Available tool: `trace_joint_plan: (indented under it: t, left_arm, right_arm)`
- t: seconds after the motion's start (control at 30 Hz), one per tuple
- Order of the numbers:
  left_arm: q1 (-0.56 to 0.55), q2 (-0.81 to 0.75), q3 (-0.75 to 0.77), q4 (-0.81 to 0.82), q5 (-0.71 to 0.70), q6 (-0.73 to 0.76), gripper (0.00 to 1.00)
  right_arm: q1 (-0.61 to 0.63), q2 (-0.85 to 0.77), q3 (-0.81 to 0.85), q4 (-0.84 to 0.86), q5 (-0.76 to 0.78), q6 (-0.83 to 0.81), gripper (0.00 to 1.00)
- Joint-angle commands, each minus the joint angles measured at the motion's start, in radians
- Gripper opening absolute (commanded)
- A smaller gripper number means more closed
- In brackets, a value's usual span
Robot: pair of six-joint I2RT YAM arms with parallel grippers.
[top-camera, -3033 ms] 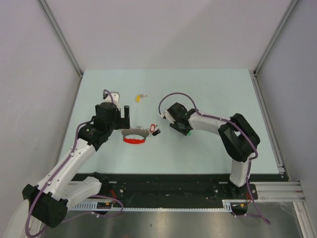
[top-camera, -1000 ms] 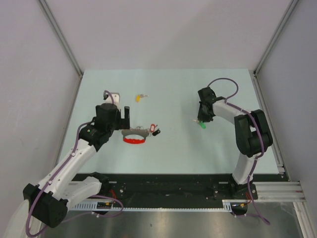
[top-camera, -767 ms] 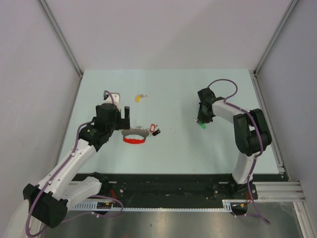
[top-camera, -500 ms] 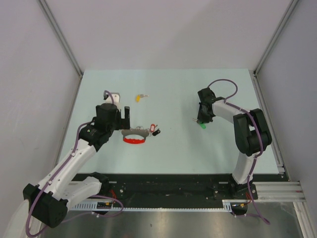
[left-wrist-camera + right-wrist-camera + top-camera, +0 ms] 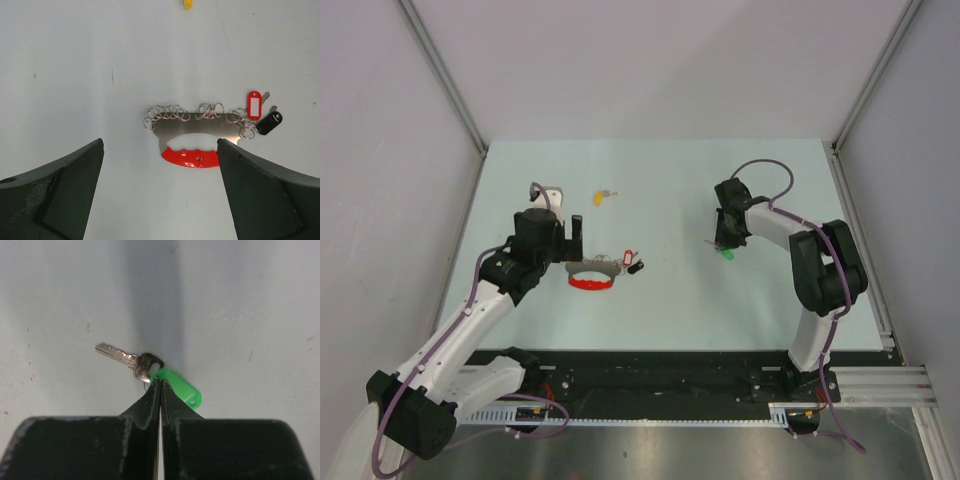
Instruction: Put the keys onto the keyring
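The keyring (image 5: 592, 282) lies left of centre, a red band (image 5: 192, 157) below a grey metal piece hung with small rings. My left gripper (image 5: 566, 232) hovers over it, open, the keyring showing between its fingers (image 5: 160, 142). The yellow key (image 5: 601, 196) lies farther back, just visible at the top edge of the left wrist view (image 5: 187, 4). The green key (image 5: 727, 254) rests on the table at the right. My right gripper (image 5: 160, 381) is shut, its tips pinched at the small ring where the green tag (image 5: 180, 387) meets the silver key.
A red tag (image 5: 254, 105) and a black tag (image 5: 269, 123) hang at the keyring's right end. Grey walls with metal posts enclose the pale green table (image 5: 660, 320) on three sides. The arm bases stand on a black rail at the near edge.
My right gripper has closed its jaws at the green key and shifted slightly left. The left arm and the keyring have not moved.
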Motion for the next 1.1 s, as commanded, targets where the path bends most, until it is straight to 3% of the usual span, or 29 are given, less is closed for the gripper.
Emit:
trace_joint_plan:
  t: [0.0,0.3,0.4,0.5,0.53,0.6,0.7,0.9,1.07]
  left_arm:
    - [0.005,-0.027,-0.001,0.025,0.001,0.023,1.00]
    - [0.005,-0.031,-0.004,0.027,0.003,0.026,1.00]
    - [0.005,-0.037,-0.006,0.029,0.003,0.027,1.00]
    - [0.005,-0.043,-0.009,0.030,0.000,0.030,1.00]
    - [0.005,-0.046,-0.010,0.032,0.000,0.030,1.00]
    - [0.005,-0.046,-0.009,0.030,0.005,0.030,1.00]
    - [0.005,-0.048,-0.010,0.032,0.008,0.030,1.00]
    - [0.005,-0.045,-0.012,0.032,0.006,0.030,1.00]
    - [0.006,-0.040,-0.010,0.032,0.008,0.030,1.00]
  right_arm:
    - [0.034,-0.088,0.002,0.033,0.053,-0.078,0.00]
    - [0.250,-0.165,0.004,0.089,0.328,-0.373,0.00]
    - [0.292,-0.146,0.004,0.092,0.372,-0.372,0.00]
    - [0.204,-0.153,0.004,0.022,0.276,-0.192,0.00]
    - [0.171,-0.153,0.002,-0.018,0.229,-0.142,0.07]
    - [0.080,-0.159,-0.005,-0.035,0.108,-0.065,0.09]
    - [0.025,-0.162,-0.024,-0.029,0.020,-0.042,0.11]
    - [-0.060,-0.114,-0.022,-0.031,-0.106,-0.025,0.25]
    - [-0.104,-0.079,-0.024,-0.023,-0.186,-0.031,0.26]
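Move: The right hand's shut fingertips are right over the green-tagged key, at the joint of key and tag; its middle lies about 1 cm left and 1 cm below. From this hand the red-tagged key is some 20 cm left and 3 cm back, the black key 19 cm left and 5 cm back, the keyring 29 cm left and 6 cm back. From the left hand, the green-tagged key is about 33 cm right, 8 cm ahead and 17 cm lower. The right hand rises 7 cm leftwards, swings back right and sinks about 4, part-opening over the green-tagged key. ##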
